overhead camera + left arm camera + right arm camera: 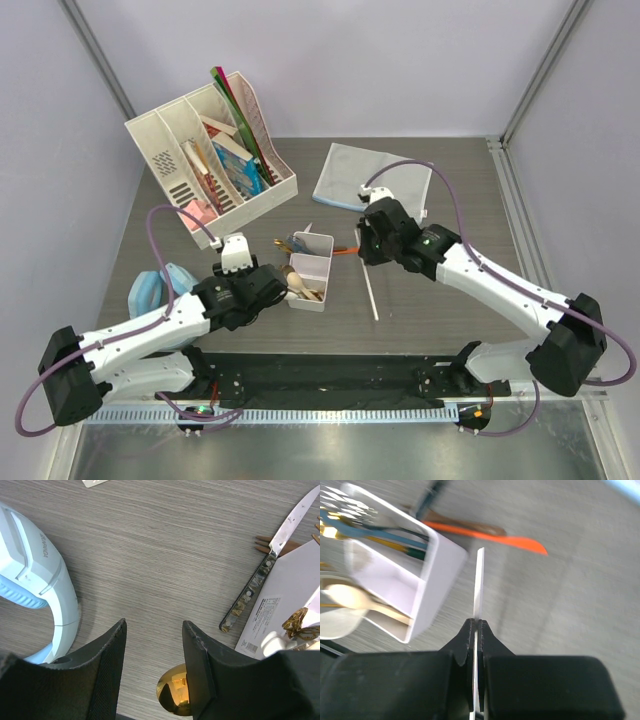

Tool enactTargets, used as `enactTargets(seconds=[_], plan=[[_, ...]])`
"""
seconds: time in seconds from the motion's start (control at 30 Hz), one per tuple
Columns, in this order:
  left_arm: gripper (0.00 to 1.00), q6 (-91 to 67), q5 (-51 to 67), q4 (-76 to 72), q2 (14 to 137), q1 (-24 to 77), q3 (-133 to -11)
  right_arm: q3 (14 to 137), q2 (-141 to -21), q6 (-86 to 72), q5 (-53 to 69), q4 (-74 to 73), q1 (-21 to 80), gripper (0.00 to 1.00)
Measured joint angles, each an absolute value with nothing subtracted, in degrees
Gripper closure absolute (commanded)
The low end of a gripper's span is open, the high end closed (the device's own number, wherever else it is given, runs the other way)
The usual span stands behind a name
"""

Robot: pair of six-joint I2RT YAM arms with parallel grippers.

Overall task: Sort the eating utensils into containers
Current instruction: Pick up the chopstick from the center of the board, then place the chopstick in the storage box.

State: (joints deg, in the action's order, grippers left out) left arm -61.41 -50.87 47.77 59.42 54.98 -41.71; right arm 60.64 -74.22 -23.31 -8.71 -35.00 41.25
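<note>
The white divided container (310, 270) stands mid-table and holds a wooden spoon (355, 597) with gold and blue-handled pieces. My left gripper (279, 286) is just left of it. In the left wrist view this gripper (154, 630) is open over bare table. A gold spoon bowl (174, 697) peeks out under its right finger. A knife with a mottled handle (264, 570) lies beside the container (292, 592). My right gripper (372, 250) is shut on a thin white utensil (371, 292), seen edge-on (479, 580) between the jaws (475, 626). An orange piece (515, 541) lies to the right of the container.
A white desk organiser with books and folders (215, 160) stands at the back left. A grey-blue cloth (370, 180) lies at the back right. A white and blue object (40, 580) sits near my left arm (155, 290). Brown fork tines (264, 542) show under the knife.
</note>
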Motion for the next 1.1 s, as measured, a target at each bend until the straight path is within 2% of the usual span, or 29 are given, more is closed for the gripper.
enactTargets(seconds=[0.17, 0.67, 1.1], plan=[[0.51, -61.5, -50.3, 47.9, 59.4, 54.9, -41.7, 62.4, -74.4, -17.8, -11.5, -27.9, 46.4, 0.99], [0.52, -62.6, -49.4, 48.7, 59.4, 54.7, -41.9, 59.4, -80.2, -1.9, -13.9, 3.6, 52.4, 0.99], [0.53, -62.5, -49.4, 49.1, 59.4, 54.7, -42.0, 60.7, -85.8, 2.8, -13.8, 14.5, 55.5, 0.99]])
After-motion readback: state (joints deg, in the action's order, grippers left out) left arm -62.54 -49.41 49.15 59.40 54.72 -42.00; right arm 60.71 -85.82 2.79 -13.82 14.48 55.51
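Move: Some 20 cm to the right hand's left, about level with it fore and aft and 11 cm lower, sits the white container that the held chopstick is being taken to. The orange handle lies nearer, about 8 cm ahead of that hand, 6 cm to its left and 14 cm down. From the left hand the container is roughly 25 cm to the right, 3 cm back and 8 cm below. Swinging left by about 15 cm, the right hand carries the chopstick, still pinched between shut fingers, across towards the container's far end, climbing some 8 cm and easing forward about 5 cm on the way. Its wrist tips the fingers up by some 40 degrees while turning counter-clockwise. ##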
